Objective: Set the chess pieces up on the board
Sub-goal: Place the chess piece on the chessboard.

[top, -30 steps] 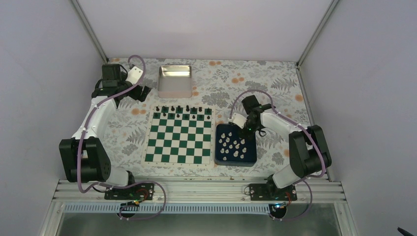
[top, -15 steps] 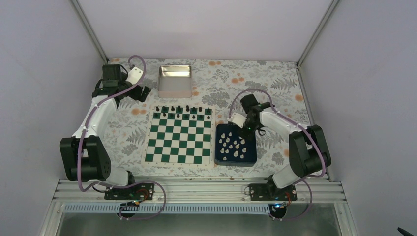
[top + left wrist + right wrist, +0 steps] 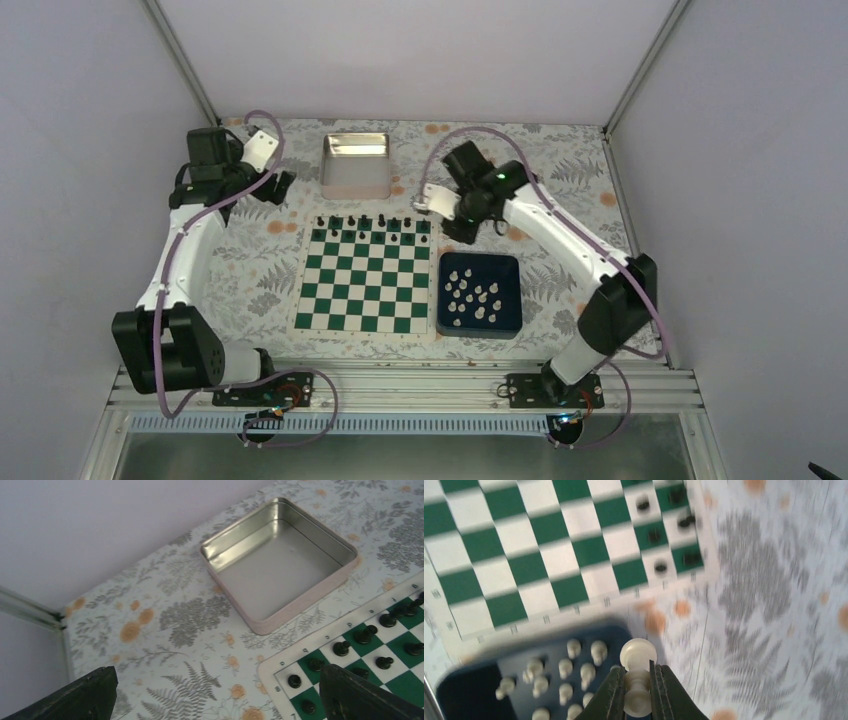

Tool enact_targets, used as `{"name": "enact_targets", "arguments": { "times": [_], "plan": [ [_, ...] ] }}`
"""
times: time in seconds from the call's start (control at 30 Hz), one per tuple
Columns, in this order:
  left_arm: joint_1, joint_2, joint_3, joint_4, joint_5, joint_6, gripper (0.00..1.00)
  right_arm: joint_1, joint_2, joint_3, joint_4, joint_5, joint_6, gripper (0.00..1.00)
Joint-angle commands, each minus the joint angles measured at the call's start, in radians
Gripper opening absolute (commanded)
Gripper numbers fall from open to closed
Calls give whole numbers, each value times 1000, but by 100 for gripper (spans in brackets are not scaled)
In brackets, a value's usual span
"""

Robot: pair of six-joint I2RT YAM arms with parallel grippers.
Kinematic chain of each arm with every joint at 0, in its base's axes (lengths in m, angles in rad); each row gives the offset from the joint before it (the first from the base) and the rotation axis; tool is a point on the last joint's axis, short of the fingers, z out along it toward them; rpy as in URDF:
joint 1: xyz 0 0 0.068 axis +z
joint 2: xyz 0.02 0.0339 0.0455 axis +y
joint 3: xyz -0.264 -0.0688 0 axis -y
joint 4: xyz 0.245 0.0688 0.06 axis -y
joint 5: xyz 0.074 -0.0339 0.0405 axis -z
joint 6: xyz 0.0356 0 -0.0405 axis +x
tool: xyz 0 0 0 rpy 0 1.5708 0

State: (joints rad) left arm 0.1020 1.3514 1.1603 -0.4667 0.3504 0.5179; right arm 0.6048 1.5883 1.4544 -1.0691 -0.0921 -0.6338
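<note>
The green-and-white board (image 3: 367,280) lies mid-table, and the right wrist view looks down on the same board (image 3: 524,545). Several white chess pieces (image 3: 473,295) lie in the dark blue tray (image 3: 510,262) to its right; the wrist camera shows those pieces (image 3: 564,667) below my fingers. My right gripper (image 3: 462,226) hangs in the air over the table just beyond the tray, near the board's far right corner. That gripper (image 3: 638,675) is shut on one white chess piece (image 3: 638,654), pinched at its waist. My left gripper (image 3: 275,185) stands open at the far left, and the left gripper (image 3: 218,675) holds nothing.
Several black pieces (image 3: 365,222) fill the board's far rows, also seen as black pieces (image 3: 367,634) from the left wrist. A shiny metal tin (image 3: 355,165) stands open beyond the board; the tin (image 3: 280,565) holds nothing. Grey walls close in the flowered tabletop.
My right gripper closed on a white piece in the tray, then lifted it up and away toward the board's far right corner. The left arm drew back slightly to the left.
</note>
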Motion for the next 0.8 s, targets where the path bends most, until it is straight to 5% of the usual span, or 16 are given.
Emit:
{"name": "enact_targets", "arguments": {
  "times": [0.0,0.4,0.77],
  "plan": [
    [68,-58,18,-13,-8,46,100,135,164,209,-71,-5,1,5],
    [422,-125,-21,-56,159,130,100,441,691,871,-174,-17,-71,4],
    [586,-65,-2,-81,271,175,100,549,735,708,-136,-41,-53,4]
  ]
}}
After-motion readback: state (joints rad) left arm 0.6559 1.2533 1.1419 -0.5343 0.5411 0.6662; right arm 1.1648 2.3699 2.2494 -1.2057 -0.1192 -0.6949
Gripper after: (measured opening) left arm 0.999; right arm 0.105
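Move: My right hand holds a white chess piece. The free squares at the left end of the board's near row lie about 31 cm to its left, 16 cm back and 17 cm below. The tray of white pieces sits some 9 cm back and 7 cm right, the nearest black pawn about 6 cm ahead and 6 cm left, both some 16 cm down. From my open left hand those squares are roughly 27 cm back, 7 cm right and 23 cm down. Keeping the white piece pinched, I sweep my right hand about 26 cm left across the board, then bend the path back towards its near-left squares and sink, some 10 cm back and 8 cm down in all, turning the wrist roughly 35 degrees counter-clockwise. Meanwhile my left hand, still wide open, swings some 17 cm left and a little back, away from the board. ##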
